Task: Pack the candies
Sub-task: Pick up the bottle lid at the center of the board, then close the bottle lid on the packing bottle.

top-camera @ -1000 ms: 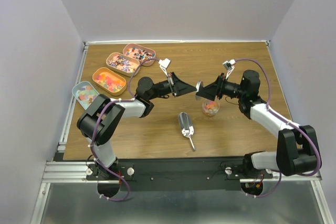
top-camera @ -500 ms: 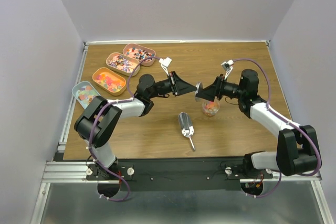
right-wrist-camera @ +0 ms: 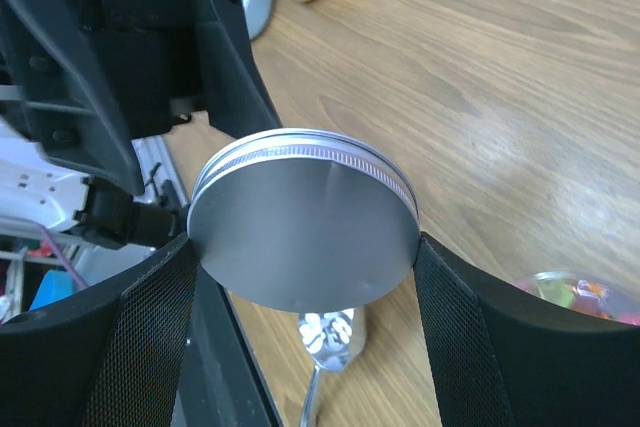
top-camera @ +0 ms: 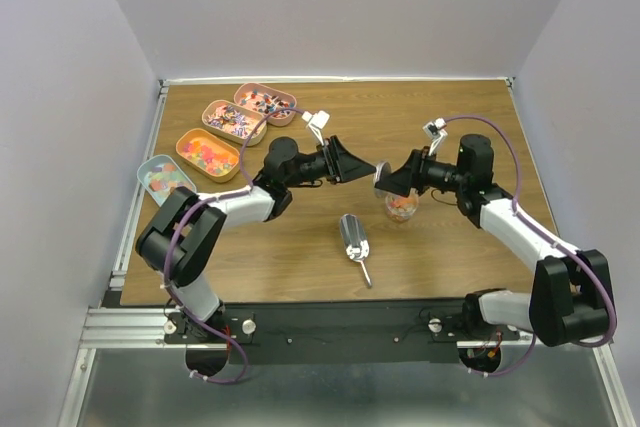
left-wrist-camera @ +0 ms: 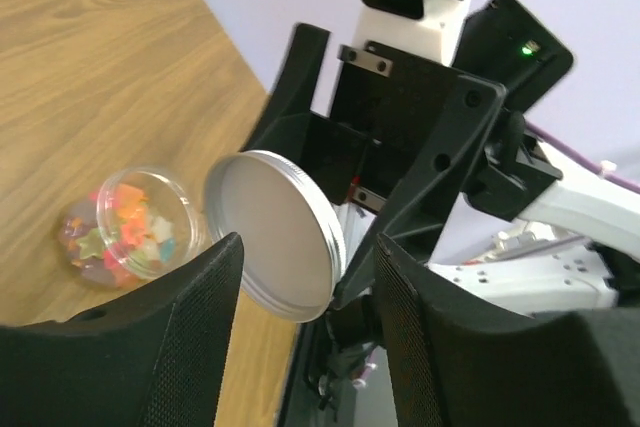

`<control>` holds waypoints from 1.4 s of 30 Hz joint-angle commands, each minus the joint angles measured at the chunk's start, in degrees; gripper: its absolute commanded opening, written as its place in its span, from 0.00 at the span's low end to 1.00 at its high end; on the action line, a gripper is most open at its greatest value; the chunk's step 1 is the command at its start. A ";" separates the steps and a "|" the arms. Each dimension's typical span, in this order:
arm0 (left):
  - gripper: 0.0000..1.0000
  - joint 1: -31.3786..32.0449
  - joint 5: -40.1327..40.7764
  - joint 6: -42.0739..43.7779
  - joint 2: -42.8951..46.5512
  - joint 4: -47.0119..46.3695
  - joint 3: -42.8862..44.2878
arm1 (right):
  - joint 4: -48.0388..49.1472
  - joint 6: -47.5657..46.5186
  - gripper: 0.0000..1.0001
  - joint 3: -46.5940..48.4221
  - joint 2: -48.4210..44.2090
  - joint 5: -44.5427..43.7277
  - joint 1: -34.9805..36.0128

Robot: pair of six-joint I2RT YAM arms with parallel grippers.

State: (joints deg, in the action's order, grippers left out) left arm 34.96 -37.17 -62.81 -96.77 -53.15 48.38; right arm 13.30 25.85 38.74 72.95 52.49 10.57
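Note:
The candies fill a small clear jar standing on the table, and more lie in the oval tins at the left. Above the jar, my right gripper is shut on the edges of a round silver lid, held on its side. My left gripper faces it from the left, open, with its fingers apart on either side of the lid's lower rim. In the top view the two grippers meet at the lid.
A silver metal scoop lies on the table in front of the jar, handle toward the near edge. Several oval tins run diagonally along the left side, from a pink one at the back to a blue one.
My left gripper has opened and let go of the lid, which now stays in the right gripper alone. Both arms have barely shifted.

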 commanded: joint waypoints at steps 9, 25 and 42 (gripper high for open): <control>0.85 -1.47 33.80 37.20 15.46 39.67 9.69 | -34.11 -9.58 0.50 9.06 -3.08 -26.53 0.51; 0.91 -2.70 64.06 62.10 36.03 51.75 2.60 | -60.93 -8.97 0.50 29.54 14.67 -52.13 11.49; 0.91 -2.79 66.61 64.65 37.27 51.39 0.40 | -66.65 -6.60 0.50 34.56 23.38 -62.69 16.50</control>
State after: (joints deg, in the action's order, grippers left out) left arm 32.58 27.27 1.04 -60.95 -1.52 48.80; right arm -51.44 18.48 71.75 93.89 -7.51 26.57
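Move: The bottle for the lid in my right hand stands about 7 cm to that hand's right and 2 cm ahead, its middle some 15 cm below; the metal scoop lies 11 cm left of the bottle and 10 cm nearer me. From my open left hand the bottle is about 10 cm right, 1 cm ahead and 20 cm below; the orange candy box is some 38 cm left, 16 ahead and 22 below. My right hand keeps its pinch on the lid and carries it down about 9 cm and right 7 towards the bottle's mouth, tipping some 70 degrees until the fingers point nearly straight down. Meanwhile my left hand opens wider and clears away from the lid, sweeping 24 cm left and about 6 forward, arching up and then partly sinking as it turns to point steeply down. ##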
